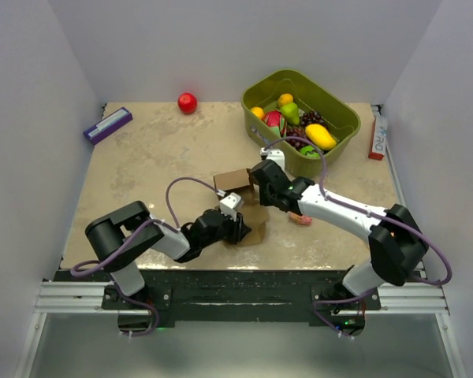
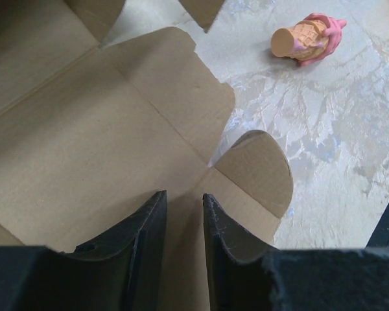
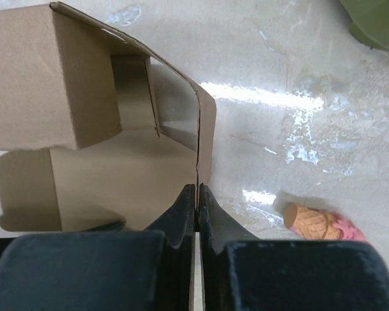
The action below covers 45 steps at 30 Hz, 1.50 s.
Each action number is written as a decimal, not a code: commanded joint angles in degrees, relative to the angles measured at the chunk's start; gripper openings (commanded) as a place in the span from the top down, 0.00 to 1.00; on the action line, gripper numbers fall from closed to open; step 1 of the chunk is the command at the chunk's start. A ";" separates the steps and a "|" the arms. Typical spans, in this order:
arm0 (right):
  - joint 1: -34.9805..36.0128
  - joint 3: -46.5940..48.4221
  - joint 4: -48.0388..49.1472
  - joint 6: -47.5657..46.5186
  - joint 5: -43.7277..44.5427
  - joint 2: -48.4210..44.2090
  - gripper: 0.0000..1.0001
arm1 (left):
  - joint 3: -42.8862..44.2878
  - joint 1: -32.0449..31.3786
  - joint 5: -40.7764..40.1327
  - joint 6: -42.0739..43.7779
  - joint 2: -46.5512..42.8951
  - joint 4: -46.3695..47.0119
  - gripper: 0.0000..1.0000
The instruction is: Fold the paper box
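The paper box (image 1: 235, 183) is brown cardboard, partly folded, at the table's middle front. Some walls stand up and flat flaps (image 1: 256, 230) lie toward me. My right gripper (image 1: 260, 193) is shut on one upright wall; in the right wrist view the jaws (image 3: 197, 186) pinch the thin cardboard edge-on, with the raised box (image 3: 45, 84) to the left. My left gripper (image 1: 240, 228) rests over the flat flaps. In the left wrist view its jaws (image 2: 184, 194) stand a little apart above the cardboard panel (image 2: 84, 142), with nothing between them.
A pink ice-cream cone toy (image 1: 301, 220) lies just right of the box, also in the wrist views (image 2: 308, 39) (image 3: 321, 223). A green bin (image 1: 343, 106) of toy fruit stands at back right. A red ball (image 1: 188, 102), a purple-and-white box (image 1: 108, 124) and a red-and-white box (image 1: 377, 135) lie along the back and sides.
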 commanded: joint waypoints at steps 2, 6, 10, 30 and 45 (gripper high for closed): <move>-0.12 3.40 0.23 -0.55 -3.43 1.50 0.99 | 1.08 -1.37 0.91 0.11 2.44 -6.10 0.67; -0.04 2.17 3.13 1.12 -7.91 2.64 0.99 | 1.61 -1.46 0.91 0.37 2.79 -6.53 0.67; -0.04 1.12 6.29 2.53 -11.08 3.96 0.99 | 1.70 -1.63 0.91 0.46 2.97 -6.71 0.67; -10.83 1.99 5.24 -0.89 -20.40 -9.39 0.26 | 4.77 -1.55 -1.73 3.80 -22.41 -24.00 0.27; -12.26 -11.71 30.53 -17.50 -24.45 -4.39 0.29 | 12.42 19.80 -1.56 2.67 -36.41 -41.43 0.15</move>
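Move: The right fingertips hold the near end of the box's upright right flap. The box's raised rear section, which the flap is to close against, lies about 8 cm left of that hand, 5 ahead and slightly lower; the ice-cream toy is some 12 cm right and 3 back, 9 below. The left fingertips rest on the front panel, its middle about 2 cm back and 1 below; the rear section is some 14 cm ahead, 4 left and 5 higher. Leftward, about 5 cm and slightly down with a slight roll, the right hand carries the pinched flap inward over the box while the left keeps its fingertips on the front panel. The right then opens and pulls clear up, right and forward, before sinking again beside the box. The left lifts off some 15 cm, opening wide and swinging left and forward over the box's left side. ##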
